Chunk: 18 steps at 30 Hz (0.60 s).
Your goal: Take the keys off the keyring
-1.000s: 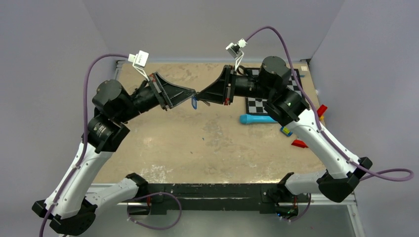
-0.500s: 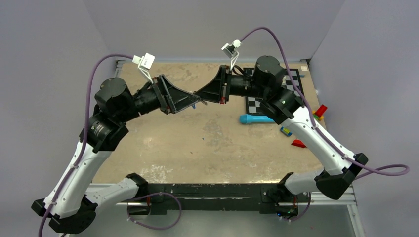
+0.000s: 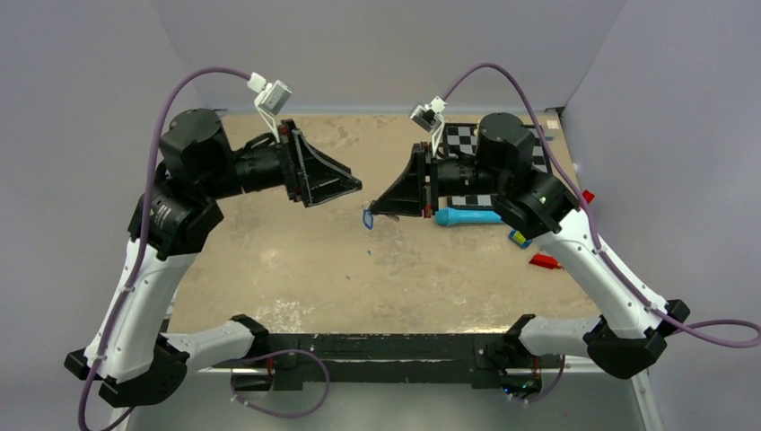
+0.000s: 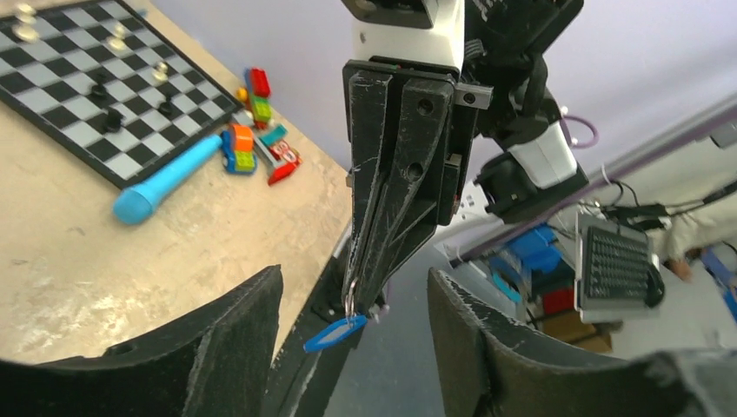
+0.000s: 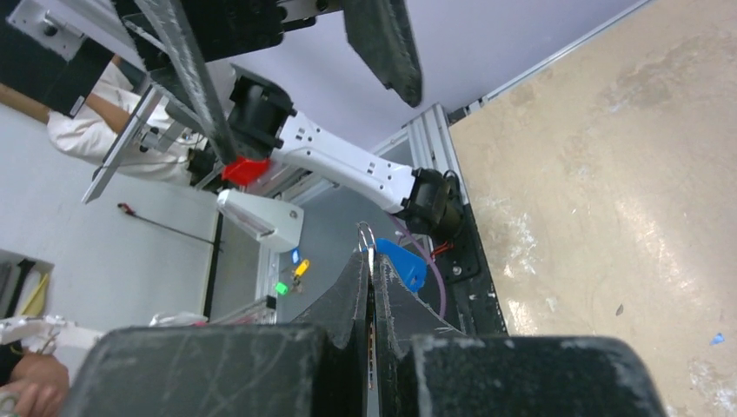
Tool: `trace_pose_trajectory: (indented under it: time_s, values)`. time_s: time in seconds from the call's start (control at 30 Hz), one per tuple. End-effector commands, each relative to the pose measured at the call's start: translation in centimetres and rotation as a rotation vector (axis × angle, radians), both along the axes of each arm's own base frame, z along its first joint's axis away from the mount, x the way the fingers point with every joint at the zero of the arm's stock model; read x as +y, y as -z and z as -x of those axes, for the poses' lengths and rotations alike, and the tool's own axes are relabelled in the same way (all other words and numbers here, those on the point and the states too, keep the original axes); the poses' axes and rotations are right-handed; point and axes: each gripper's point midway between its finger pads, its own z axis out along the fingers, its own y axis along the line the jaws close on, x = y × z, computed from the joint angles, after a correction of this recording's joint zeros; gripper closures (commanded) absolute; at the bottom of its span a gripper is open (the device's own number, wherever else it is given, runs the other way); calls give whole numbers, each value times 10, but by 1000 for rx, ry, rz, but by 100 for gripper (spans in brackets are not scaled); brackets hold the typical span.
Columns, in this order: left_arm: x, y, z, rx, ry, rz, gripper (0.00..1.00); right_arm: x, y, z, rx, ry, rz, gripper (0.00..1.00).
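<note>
My right gripper (image 3: 375, 211) is shut on a thin metal keyring (image 5: 367, 236), held above the table's middle. A bright blue oval tag (image 3: 367, 218) hangs from the ring; it also shows in the right wrist view (image 5: 402, 263) and the left wrist view (image 4: 335, 333). A tiny grey bit (image 4: 375, 310) sits beside the tag; I cannot make out separate keys. My left gripper (image 3: 353, 184) is open and empty, a short gap up and left of the right gripper's tip. In the left wrist view its fingers (image 4: 230, 343) stand wide either side of the ring (image 4: 350, 300).
A long light-blue tube tool (image 3: 467, 216) lies on the table right of the right gripper. A chessboard (image 3: 467, 135) lies at the back right. A small blue-and-yellow block (image 3: 519, 238) and red pieces (image 3: 543, 261) lie near the right edge.
The two grippers were tip to tip; now they are apart. The left gripper has drawn back up and left, open. The right gripper has moved down and right with the ring and tag.
</note>
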Motion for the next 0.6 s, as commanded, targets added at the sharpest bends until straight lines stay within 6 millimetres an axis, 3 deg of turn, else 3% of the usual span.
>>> trace_pose_trajectory:
  time_s: [0.0,0.13,0.57]
  values:
    - [-12,10,16,-10,195,-42,37,-8,-8,20,-57,-92,6,100]
    - [-16,17,20,12,257,-51,46,-9,-11,21,-66,-98,4,100]
    - [-19,36,30,67,311,-78,59,-6,-15,17,-75,-96,2,100]
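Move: Pinched in the right fingertips, the keyring lies roughly 3 cm to the left hand's right, 2 cm back and 4 cm below it. The blue key hangs about 2 cm under the ring and 1 cm nearer the base; the silver key sits about 3 cm to the ring's right, 1 cm back and 1 cm lower. From the right hand's own point, the ring pokes out about 1 cm to the left, level. Sinking some 4 cm while easing right and then back by about 2 cm each, the left hand comes down to the keyring, turning about 15 degrees clockwise as its open fingers narrow by over a third, without shutting. The right hand keeps its pinch and drifts about 1 cm back. ##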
